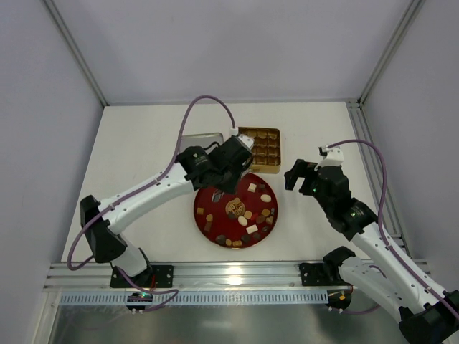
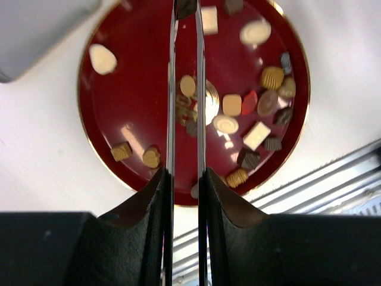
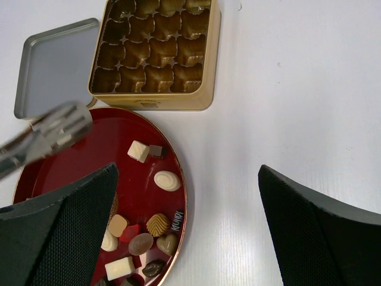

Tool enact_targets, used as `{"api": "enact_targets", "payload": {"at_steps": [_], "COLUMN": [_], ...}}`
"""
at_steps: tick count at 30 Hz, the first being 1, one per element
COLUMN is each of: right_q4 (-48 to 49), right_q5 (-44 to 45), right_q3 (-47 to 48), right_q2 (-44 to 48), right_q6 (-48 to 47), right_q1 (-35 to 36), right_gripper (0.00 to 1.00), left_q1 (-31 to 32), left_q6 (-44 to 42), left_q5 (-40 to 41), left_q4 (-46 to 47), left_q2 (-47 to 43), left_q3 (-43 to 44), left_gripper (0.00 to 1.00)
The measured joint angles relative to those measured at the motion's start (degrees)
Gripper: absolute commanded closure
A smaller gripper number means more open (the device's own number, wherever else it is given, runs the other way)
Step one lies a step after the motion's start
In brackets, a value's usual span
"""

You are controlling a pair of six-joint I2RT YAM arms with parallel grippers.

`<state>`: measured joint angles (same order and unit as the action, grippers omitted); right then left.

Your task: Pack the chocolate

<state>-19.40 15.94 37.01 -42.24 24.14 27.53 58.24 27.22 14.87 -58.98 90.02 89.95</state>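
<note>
The chocolate point(image 1: 247, 215) point(image 2: 231, 105) point(image 3: 158, 224) lies scattered on a round red plate point(image 1: 213, 203) point(image 2: 137, 89) point(image 3: 101, 143): dark, caramel and cream-white pieces. The square gold tin point(image 1: 278, 150) point(image 3: 149, 102) stands just beyond the plate, and the cells that show look empty. My left gripper point(image 1: 242, 149) point(image 2: 186, 6) hangs over the plate's far edge. Its long thin metal fingers point(image 2: 171, 89) point(image 3: 50, 132) stand close together with a dark chocolate point(image 2: 186, 7) between the tips. My right gripper point(image 1: 294, 175) point(image 3: 187, 173) stands wide open beside the plate's right rim, holding nothing.
The tin's grey lid point(image 1: 197, 140) point(image 2: 41, 30) point(image 3: 56, 65) lies flat left of the tin. An aluminium rail point(image 1: 237, 276) point(image 2: 333, 179) runs along the near table edge. White walls and frame posts close in the sides and back.
</note>
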Motion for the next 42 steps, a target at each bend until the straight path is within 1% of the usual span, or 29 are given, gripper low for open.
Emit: {"api": "enact_targets", "payload": {"at_steps": [4, 9, 14, 18, 22, 30, 42], "right_q4": [-0.07, -1.2, -2.91, -3.58, -4.46, -6.25, -7.06], "right_q5": [0.0, 0.24, 0.68, 1.01, 1.46, 1.9, 2.43], "right_q3": [0.0, 0.2, 1.4, 2.25, 2.8, 2.97, 2.97], "right_q2": [0.0, 0.0, 0.11, 1.01, 2.03, 2.8, 4.24], "right_q6": [-0.02, -0.09, -0.26, -0.28, -0.33, -0.35, -0.35], "right_q1": [0.0, 0.0, 0.0, 0.0, 0.0, 0.0, 0.0], "right_gripper": [0.0, 0.0, 0.0, 0.0, 0.0, 0.0, 0.0], "left_q1": [-5.03, -10.78, -14.43, -16.04, -16.65, -16.7, -16.7], "left_q6": [-1.95, -4.48, -7.02, -8.68, -9.84, -10.82, -11.26], "left_q5": [-0.31, -0.68, -1.05, -1.46, -1.81, -2.75, -2.95], "left_q4": [0.15, 1.53, 1.68, 2.12, 2.71, 4.76, 7.1], "left_q2": [1.95, 8.76, 18.6, 24.15, 28.0, 32.33, 34.01], "left_q3": [7.37, 16.57, 26.38, 30.93, 33.73, 33.99, 33.99], "left_gripper": [0.82, 0.83, 0.82, 0.82, 0.82, 0.82, 0.78]}}
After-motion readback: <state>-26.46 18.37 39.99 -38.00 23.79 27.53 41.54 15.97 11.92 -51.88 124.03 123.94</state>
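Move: My left hand grips the tongs with a dark chocolate between their tips. The gold box I am taking it to has its middle about 29 cm ahead, some 12 cm to the right and 17 cm below. The metal tray is roughly 28 cm ahead and 10 cm left; the red plate's middle lies only 5 cm ahead, 3 cm right, both nearly 20 cm down. From my right hand the box is about 23 cm ahead, 10 cm left, 16 cm down. With my left hand I carry the pinched chocolate off the plate and over the gold box, about 20 cm forward and a little right. I arch up some 5 cm on the way, then sink about 8 cm over the box, slowing, my grip on the tongs unchanged. My open right hand eases back, right and up by roughly 3 cm. ##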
